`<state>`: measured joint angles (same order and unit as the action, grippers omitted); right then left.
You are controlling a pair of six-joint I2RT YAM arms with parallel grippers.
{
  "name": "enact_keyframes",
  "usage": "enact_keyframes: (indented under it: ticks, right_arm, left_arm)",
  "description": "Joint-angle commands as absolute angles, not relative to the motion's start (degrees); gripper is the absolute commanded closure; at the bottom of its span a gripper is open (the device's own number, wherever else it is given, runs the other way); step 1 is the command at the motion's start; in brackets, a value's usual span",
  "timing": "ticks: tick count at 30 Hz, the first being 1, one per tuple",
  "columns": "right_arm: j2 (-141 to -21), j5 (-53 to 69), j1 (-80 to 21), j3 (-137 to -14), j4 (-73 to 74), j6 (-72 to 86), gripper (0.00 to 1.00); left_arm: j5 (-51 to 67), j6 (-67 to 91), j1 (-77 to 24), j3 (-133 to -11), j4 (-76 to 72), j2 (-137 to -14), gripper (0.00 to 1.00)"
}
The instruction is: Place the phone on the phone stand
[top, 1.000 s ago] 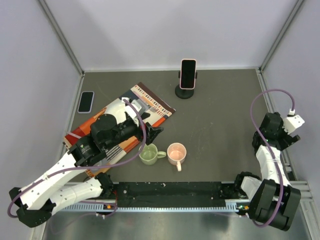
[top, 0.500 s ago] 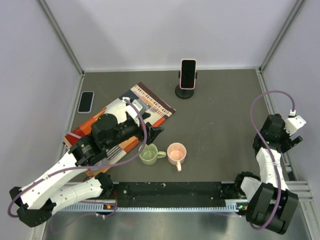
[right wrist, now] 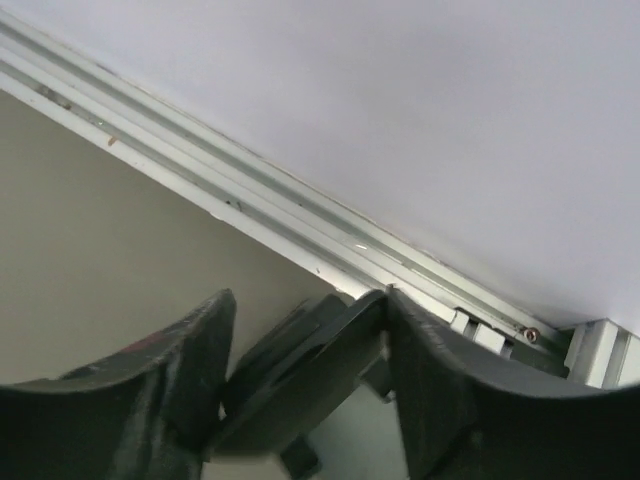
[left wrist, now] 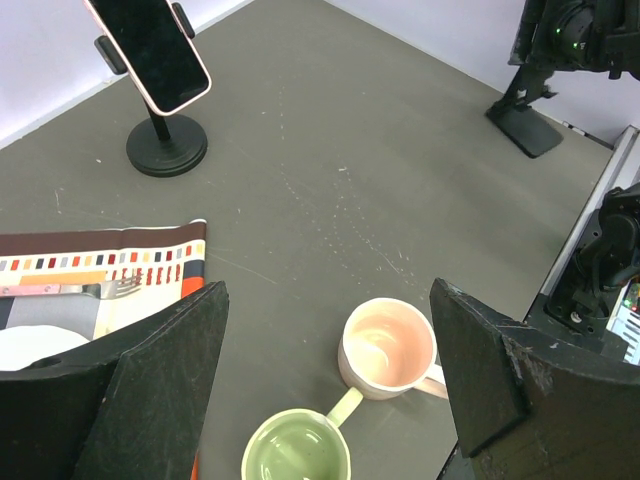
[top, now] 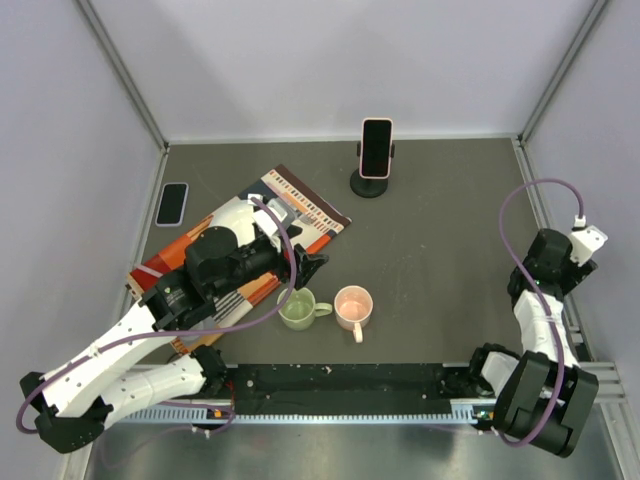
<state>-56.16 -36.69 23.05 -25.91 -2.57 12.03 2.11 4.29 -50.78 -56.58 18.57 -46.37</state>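
Observation:
A pink-cased phone (top: pixel 376 147) stands upright in a black phone stand (top: pixel 369 183) at the back centre, also visible in the left wrist view (left wrist: pixel 160 52). Another phone (top: pixel 172 203), in a dark case, lies flat by the left wall. A further black phone stand (left wrist: pixel 525 125) stands at the right edge. My right gripper (top: pixel 583 243) is over that phone stand, and in the right wrist view its dark plate (right wrist: pixel 300 370) spans the gap between both fingers of that gripper (right wrist: pixel 308 300). My left gripper (left wrist: pixel 328 300) hangs open above two mugs, holding nothing.
A green mug (top: pixel 298 309) and a pink mug (top: pixel 353 306) sit side by side near the front. A colourful placemat (top: pixel 300 207) lies under my left arm. Metal frame rails (right wrist: pixel 260 195) and white walls close in the right side.
My right gripper's jaws have narrowed onto the right-hand stand, and that wrist has turned slightly. The left arm, phones and mugs have not moved.

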Motion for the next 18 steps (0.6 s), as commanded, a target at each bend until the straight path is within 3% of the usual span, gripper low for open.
enact_keyframes:
  ticks: [1, 3, 8, 9, 16, 18]
  right_arm:
    - [-53.9, -32.1, 23.5, -25.3, -5.1, 11.8, 0.53]
    - [-52.9, -30.2, 23.5, -25.4, -4.7, 11.9, 0.68]
    - [-52.6, -26.0, 23.4, -27.6, -3.1, 12.2, 0.88]
    - [-52.6, -24.0, 23.4, -28.0, -2.8, 13.0, 1.0]
    - [-54.5, -22.6, 21.6, -30.6, -2.3, 17.7, 1.0]
    - [-54.7, -27.3, 19.2, -30.7, -2.3, 22.6, 1.0]
  left_arm:
    - [2.3, 3.4, -51.0, -56.8, 17.7, -45.5, 0.13]
    - [2.0, 3.4, -51.0, -56.7, 17.7, -45.3, 0.13]
    - [1.7, 3.5, -51.0, -56.1, 17.2, -45.0, 0.13]
    - [1.5, 3.6, -51.0, -56.0, 17.2, -44.9, 0.13]
    - [0.6, 4.0, -50.9, -56.0, 16.9, -45.3, 0.13]
    - [0.5, 4.0, -50.9, -55.9, 16.8, -45.6, 0.13]
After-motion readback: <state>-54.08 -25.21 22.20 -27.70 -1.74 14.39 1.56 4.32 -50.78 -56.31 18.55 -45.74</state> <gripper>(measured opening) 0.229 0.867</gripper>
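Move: The black folding stand by the right-hand rail is already between my open right fingers, its middle about 1 cm ahead, 1 cm to the left and 4 cm below. Nothing stands close to it: the phone on its round stand is some 32 cm farther out and 47 cm to the left of my right hand, the pink mug roughly 5 cm back and 52 cm left. From my left hand the black stand lies about 60 cm right, 5 cm ahead and 25 cm lower. I close my right fingers on the upright part of the black folding stand until they stop short of shut, pinching it. As they close I'm already drawing the hand forward and left, away from the side rail, and a little up, some 4 to 5 cm in all, turning it about 10 degrees counter-clockwise. ##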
